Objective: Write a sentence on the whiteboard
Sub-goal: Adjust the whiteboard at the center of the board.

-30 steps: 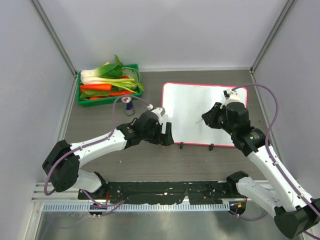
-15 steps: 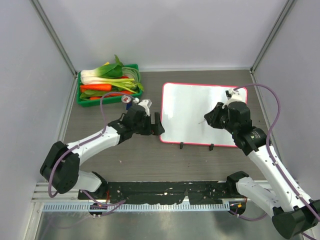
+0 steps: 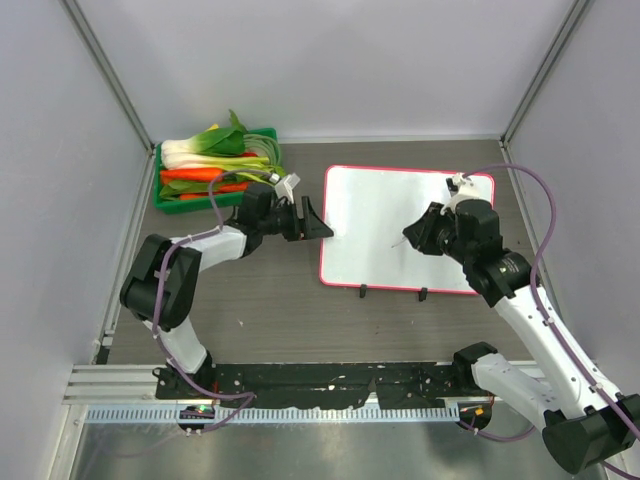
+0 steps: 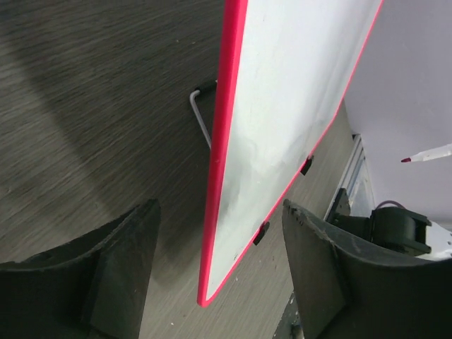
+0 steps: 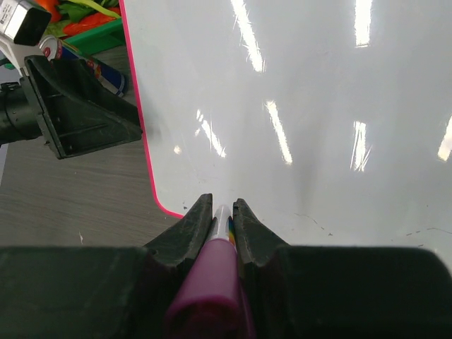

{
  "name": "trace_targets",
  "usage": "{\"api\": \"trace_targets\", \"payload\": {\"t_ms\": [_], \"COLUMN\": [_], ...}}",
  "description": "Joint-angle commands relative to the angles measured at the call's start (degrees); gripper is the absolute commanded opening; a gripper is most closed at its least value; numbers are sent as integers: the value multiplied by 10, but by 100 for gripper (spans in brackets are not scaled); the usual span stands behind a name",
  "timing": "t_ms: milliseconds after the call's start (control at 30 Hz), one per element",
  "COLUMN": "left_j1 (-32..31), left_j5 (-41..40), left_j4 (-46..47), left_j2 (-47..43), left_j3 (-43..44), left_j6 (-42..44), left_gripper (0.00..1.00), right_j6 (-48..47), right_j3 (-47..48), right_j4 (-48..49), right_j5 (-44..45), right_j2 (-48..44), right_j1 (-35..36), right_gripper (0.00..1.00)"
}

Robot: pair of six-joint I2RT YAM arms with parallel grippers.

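Note:
The whiteboard (image 3: 400, 200) stands propped on the table, white with a pink-red frame. My left gripper (image 3: 318, 222) is at its left edge. In the left wrist view its jaws (image 4: 220, 206) are open, with the board's red edge (image 4: 224, 141) in the gap and touching neither finger. My right gripper (image 3: 418, 232) hovers over the board's middle, shut on a marker (image 5: 212, 282) with a magenta body. The marker's tip (image 3: 402, 240) points at the white surface (image 5: 318, 106). The sentence is out of view: the board shows only glare and faint specks.
A green crate of vegetables (image 3: 215, 165) sits at the back left. A small can (image 5: 106, 74) stands between it and the board, just behind my left gripper (image 5: 92, 120). Two black feet (image 3: 363, 292) and a wire stand (image 4: 201, 116) hold the board up. Grey walls close both sides.
My left gripper has moved back from the board's near left corner to the middle of its left edge, the arm folding in. My right gripper with the marker has hardly shifted.

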Motion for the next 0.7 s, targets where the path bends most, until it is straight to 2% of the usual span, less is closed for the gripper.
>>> {"api": "trace_targets", "payload": {"t_ms": [0,100,200,333,433,667], "left_j1": [6,6,11,26,37,40], "left_j5": [97,101,94,88,86,70], "left_j4": [121,127,87,51,38,-21], "left_j2": [27,28,21,11,6,-9], "left_j3": [18,-2,-10,-24,-33,-26], "left_j6": [-15,8,45,89,104,147], "left_gripper": [65,52,39,15,2,0], "right_j6": [-8,-12,-12,-11,-10,-7], "right_j3": [30,29,29,26,26,27], "right_j4": [27,27,27,32,35,40], "right_j5": [-7,-7,-9,-15,-18,-24], "right_j2": [-2,-3,-3,0,2,2], "right_j1": [-3,-4,-5,-6,-6,-7], "right_gripper": [1,1,1,1,1,1]}}
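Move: The left hand, open, has the whiteboard's left edge almost between its fingertips, only about 1 cm to its right. The board's middle lies some 20 cm to its right, roughly level ahead. The can stands about 15 cm left of this hand, 6 cm farther out and 7 cm lower; the vegetable basket is 24 cm left, 16 cm ahead. From the right hand, that left edge is about 18 cm left, 2 cm ahead and 10 cm lower. The left fingers close from nearly wide open to pinch the whiteboard's left edge, the hand first easing about 1 cm right over it. Keeping hold, it then draws the edge some 2 cm left and a little over 1 cm back towards the base, sinking about 1.5 cm and turning slightly clockwise, near 10 degrees in all. ##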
